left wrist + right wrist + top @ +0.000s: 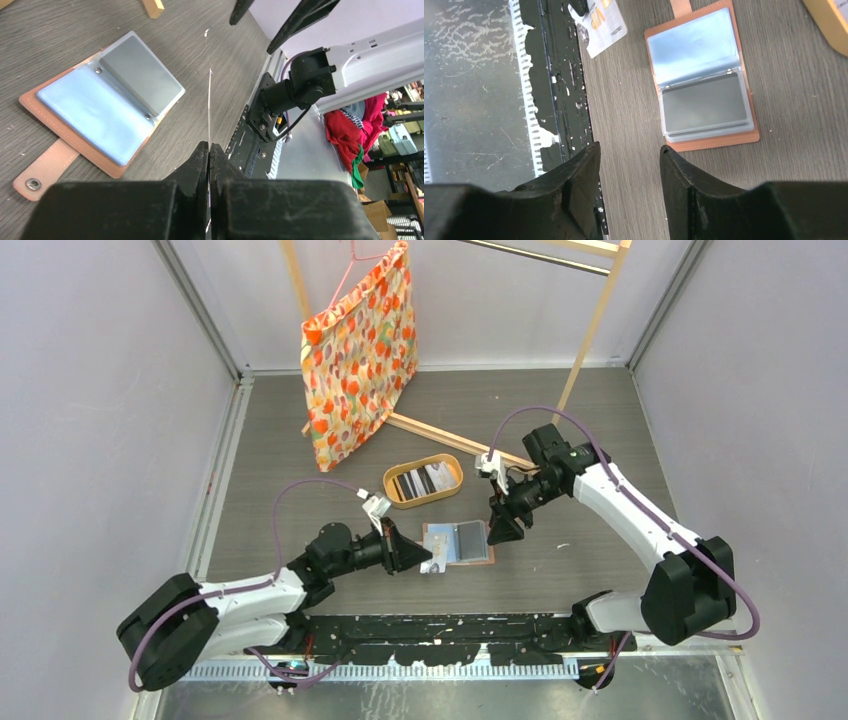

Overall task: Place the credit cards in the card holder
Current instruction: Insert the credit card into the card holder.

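Note:
The card holder [462,542] lies open on the table, salmon-tan with a light-blue pocket and a grey pocket; it also shows in the left wrist view [100,105] and the right wrist view [701,80]. My left gripper [424,560] is shut on a white credit card [434,566] over the holder's front-left corner. The card shows edge-on in the left wrist view [209,100], rising from my shut left gripper [209,147], and flat in the right wrist view [600,22]. My right gripper [500,532] is open and empty at the holder's right edge, its fingers [630,150] apart above bare table.
An oval wooden tray [388,482] with several more credit cards [425,480] sits just behind the holder; its corner shows in the right wrist view [831,22]. A floral bag [360,350] hangs on a wooden rack [455,443] at the back. The black base rail [450,635] runs along the near edge.

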### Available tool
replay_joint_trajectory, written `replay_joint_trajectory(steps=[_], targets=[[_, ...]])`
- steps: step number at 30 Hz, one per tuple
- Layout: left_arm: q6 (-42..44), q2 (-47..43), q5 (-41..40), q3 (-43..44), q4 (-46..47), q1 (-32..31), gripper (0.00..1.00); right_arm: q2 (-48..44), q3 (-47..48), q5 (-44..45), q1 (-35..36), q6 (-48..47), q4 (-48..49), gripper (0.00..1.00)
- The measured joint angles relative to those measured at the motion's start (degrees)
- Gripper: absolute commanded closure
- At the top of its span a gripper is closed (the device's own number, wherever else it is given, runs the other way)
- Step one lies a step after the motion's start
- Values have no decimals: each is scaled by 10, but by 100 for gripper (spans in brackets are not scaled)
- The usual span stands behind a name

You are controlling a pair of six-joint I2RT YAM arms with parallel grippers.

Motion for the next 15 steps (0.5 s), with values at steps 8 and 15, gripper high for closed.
replay_joint_trajectory(steps=[8, 15], targets=[[-52, 123, 8, -3, 109, 15, 100, 24, -10, 28, 1, 39, 40, 71], [-133, 315, 40, 6, 263, 38, 100, 55, -13, 73, 21, 97, 89, 75]])
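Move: The left gripper already holds the credit card. The open card holder's middle lies about 7 cm ahead of it, 6 cm to its right and some 12 cm below. The holder's grey right-hand page is about 7 cm ahead and 9 cm to the right, and the tray of cards about 20 cm ahead and 1 cm left. From the empty right gripper the holder is some 4 cm ahead, 7 cm left and 14 cm below. Bring the left gripper down about 5 cm, easing forward and a little right, to carry the pinched card towards the holder's blue page; roll it some 15 degrees so its forward side drops, and keep the grip shut. Meanwhile sink the right gripper and move it forward towards the holder, drawing its empty fingers about halfway closed from where they stand. ##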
